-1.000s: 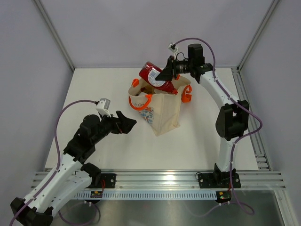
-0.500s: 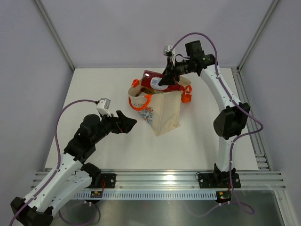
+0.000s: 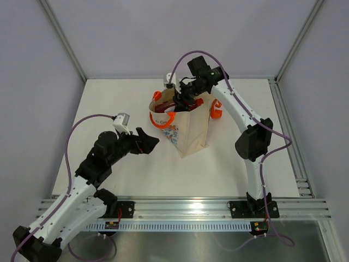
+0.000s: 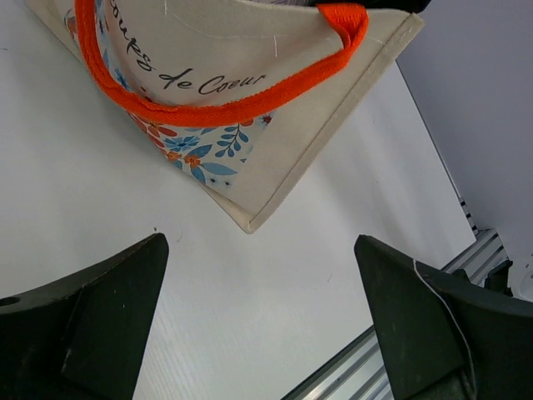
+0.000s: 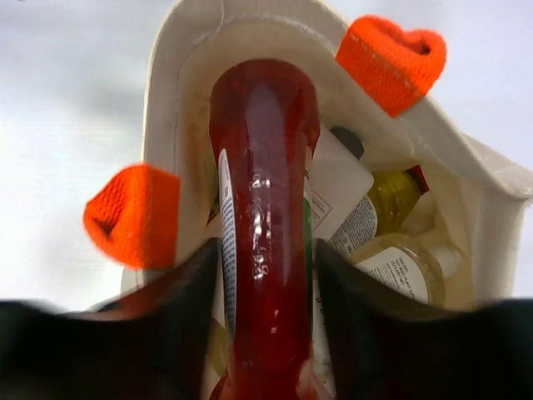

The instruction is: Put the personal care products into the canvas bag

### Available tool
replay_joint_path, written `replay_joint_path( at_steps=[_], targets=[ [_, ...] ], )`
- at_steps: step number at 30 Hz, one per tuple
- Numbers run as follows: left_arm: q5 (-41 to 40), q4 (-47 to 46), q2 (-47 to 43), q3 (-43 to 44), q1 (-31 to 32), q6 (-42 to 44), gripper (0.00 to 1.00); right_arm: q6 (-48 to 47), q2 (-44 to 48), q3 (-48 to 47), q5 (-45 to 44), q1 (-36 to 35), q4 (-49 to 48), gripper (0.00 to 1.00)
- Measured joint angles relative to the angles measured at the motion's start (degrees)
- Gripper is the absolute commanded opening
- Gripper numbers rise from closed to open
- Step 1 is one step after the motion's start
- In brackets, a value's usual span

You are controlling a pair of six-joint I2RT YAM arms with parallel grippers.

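Observation:
The cream canvas bag with orange handles stands upright mid-table, its floral side facing my left arm. My right gripper hangs over the bag's mouth with the red bottle between its fingers, the bottle lying nearly level across the opening. Both fingers sit tight along the bottle's sides, and I cannot make out whether they still press it. A white bottle, a yellow one and a clear-beige one lie inside. My left gripper is open over bare table, left of the bag.
Orange handles stick out on either side of the bag's mouth. One more handle loop hangs on the bag's far right. An aluminium rail runs along the table's near edge.
My right gripper has swung left and down from above the bag's back to its mouth, lowering the red bottle into the bag. The left arm has not moved.

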State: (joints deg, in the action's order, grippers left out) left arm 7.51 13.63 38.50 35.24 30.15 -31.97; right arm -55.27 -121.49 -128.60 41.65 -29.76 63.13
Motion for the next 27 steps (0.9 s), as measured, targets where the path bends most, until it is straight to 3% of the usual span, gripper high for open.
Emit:
replay_joint_path(
  at_steps=[4, 11, 16, 21, 27],
  targets=[
    [-0.07, 0.02, -1.51, 0.0, 0.0, 0.0, 0.99, 3.63, 0.28, -3.1, -0.57, -0.04, -2.01, 0.82],
    [-0.22, 0.02, -3.67, -0.02, 0.0, 0.09, 0.99, 14.23, 4.35, -3.15, 0.44, 2.32, -4.11, 0.89],
    [-1.11, 2.01, -3.82, 0.0, 0.0, 0.7, 0.99, 33.38, 14.38, 10.78, 1.03, 11.5, -15.8, 0.99],
    [-2.67, 4.5, -6.58, -0.04, 0.0, 1.09, 0.99, 46.14, 27.69, 28.44, -17.09, 25.68, -26.71, 0.99],
    [-4.63, 5.05, -10.08, -0.26, 0.0, 1.09, 0.99, 47.28, 42.95, 45.11, -36.02, 25.99, -31.28, 0.99]
  ],
)
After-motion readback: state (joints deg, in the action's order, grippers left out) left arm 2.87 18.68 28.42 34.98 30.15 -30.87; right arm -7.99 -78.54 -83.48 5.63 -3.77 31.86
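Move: Just inside the canvas bag's mouth, the right fingers still have the red bottle between them, its middle about 1 cm to the left and 1 cm below; the mouth's middle lies some 3 cm ahead, level sideways, 3 cm below. Other bottles lie in the bag about 5 cm ahead and 10 cm below, level sideways. The right orange strap is roughly 15 cm to the right, level ahead, 5 cm below. From the left hand, the mouth is about 19 cm ahead, 16 cm right and 2 cm below. Opening wide from a half-open hold, the right fingers let go of the red bottle as the hand rises about 8 cm out of the bag's mouth, then swings fast some 30 cm to the right past the strap, bowing forward before drawing partly back, and turns about 80 degrees clockwise. The empty, open left hand eases left, up and slightly back, away from the bag. ##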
